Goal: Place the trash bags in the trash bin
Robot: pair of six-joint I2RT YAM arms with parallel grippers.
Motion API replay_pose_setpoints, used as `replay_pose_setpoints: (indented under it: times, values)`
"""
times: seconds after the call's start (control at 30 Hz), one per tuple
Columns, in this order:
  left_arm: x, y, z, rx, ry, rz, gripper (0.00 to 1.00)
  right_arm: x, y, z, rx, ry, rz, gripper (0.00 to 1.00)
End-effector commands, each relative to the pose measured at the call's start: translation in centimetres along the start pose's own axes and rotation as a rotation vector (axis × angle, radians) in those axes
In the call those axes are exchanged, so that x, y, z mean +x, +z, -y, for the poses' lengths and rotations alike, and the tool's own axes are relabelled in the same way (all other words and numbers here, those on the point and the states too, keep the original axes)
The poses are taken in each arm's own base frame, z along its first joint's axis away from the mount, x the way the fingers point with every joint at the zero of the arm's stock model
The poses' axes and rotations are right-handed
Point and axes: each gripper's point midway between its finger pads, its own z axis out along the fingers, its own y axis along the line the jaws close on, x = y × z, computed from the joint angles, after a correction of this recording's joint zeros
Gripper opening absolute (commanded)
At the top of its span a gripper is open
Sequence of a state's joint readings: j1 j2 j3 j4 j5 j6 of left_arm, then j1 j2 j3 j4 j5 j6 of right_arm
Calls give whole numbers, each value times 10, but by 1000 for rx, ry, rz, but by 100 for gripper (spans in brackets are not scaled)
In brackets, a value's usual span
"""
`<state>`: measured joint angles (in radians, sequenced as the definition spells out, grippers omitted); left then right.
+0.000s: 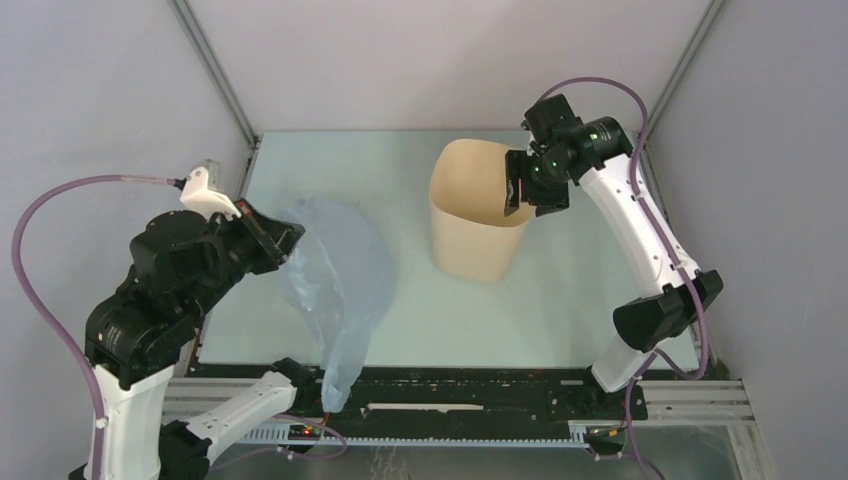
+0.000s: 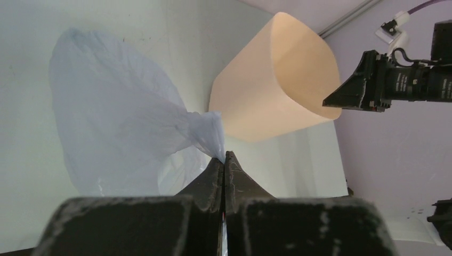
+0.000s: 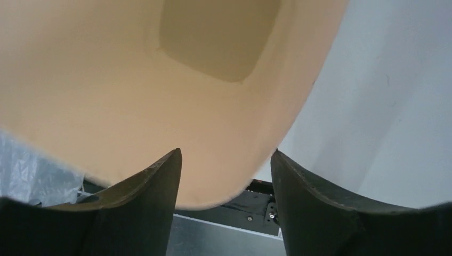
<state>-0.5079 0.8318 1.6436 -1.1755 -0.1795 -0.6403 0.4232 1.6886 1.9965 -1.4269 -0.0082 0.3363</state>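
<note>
The pale-blue translucent trash bag [image 1: 340,270] hangs from my left gripper [image 1: 285,240] and trails down over the near table edge. In the left wrist view the gripper [image 2: 224,156] is shut on a gathered pinch of the bag [image 2: 117,117]. The beige trash bin [image 1: 475,230] stands upright at mid-table, to the right of the bag, and it also shows in the left wrist view [image 2: 277,80]. My right gripper [image 1: 518,188] is open at the bin's right rim. In the right wrist view the gripper [image 3: 226,153] has its fingers on either side of a rim corner of the bin [image 3: 160,80]. The bin looks empty inside.
A black rail [image 1: 450,395] with the arm bases runs along the near table edge. Grey walls and metal frame posts [image 1: 215,70] close in the table at the back and sides. The bag's lower end [image 1: 335,385] drapes over the rail.
</note>
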Motion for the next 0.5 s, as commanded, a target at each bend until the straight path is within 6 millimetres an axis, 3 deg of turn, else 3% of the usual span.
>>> replay_pose_setpoints:
  times: [0.0,0.17,0.27,0.37,0.47]
  values:
    - [-20,-7,12,33,-34,57,0,-14,-45,-17,-117,-64,158,78]
    - [-24,-10,14,40,-35,66,0,-12,-88,-23,-103,-182,265,88]
    - [-29,-12,19,57,-40,78,0,-2,-109,-40,-118,-269,303,90]
    - [-35,-16,25,80,-45,90,0,14,-119,-76,-188,-390,330,91]
    - [-40,-20,31,100,-49,99,0,50,-117,-135,-316,-572,328,93]
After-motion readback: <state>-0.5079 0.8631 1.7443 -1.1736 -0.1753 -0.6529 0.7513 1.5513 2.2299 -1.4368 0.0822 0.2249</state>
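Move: The trash bag hangs bunched from the left fingers. Its middle is about 28 cm to the right hand's left, 13 cm back and 6 cm lower. The trash bin, whose right rim is at the right fingers, is centred roughly 5 cm left of that hand, 2 cm ahead and 14 cm below. From the left hand, the bin is some 26 cm right, 15 cm ahead and 28 cm down; the bag's middle is 5 cm right, level fore-and-aft, 18 cm below. The right fingers, already well apart at the bin's rim, come free and spread almost fully. That hand first climbs, then also swings back and left over the bin towards the hanging bag, rising about 11 cm in all and turning some 20 degrees counter-clockwise as its fingertips swing up and forward. The left hand keeps its pinch on the bag and lifts it straight up about 3 cm. ##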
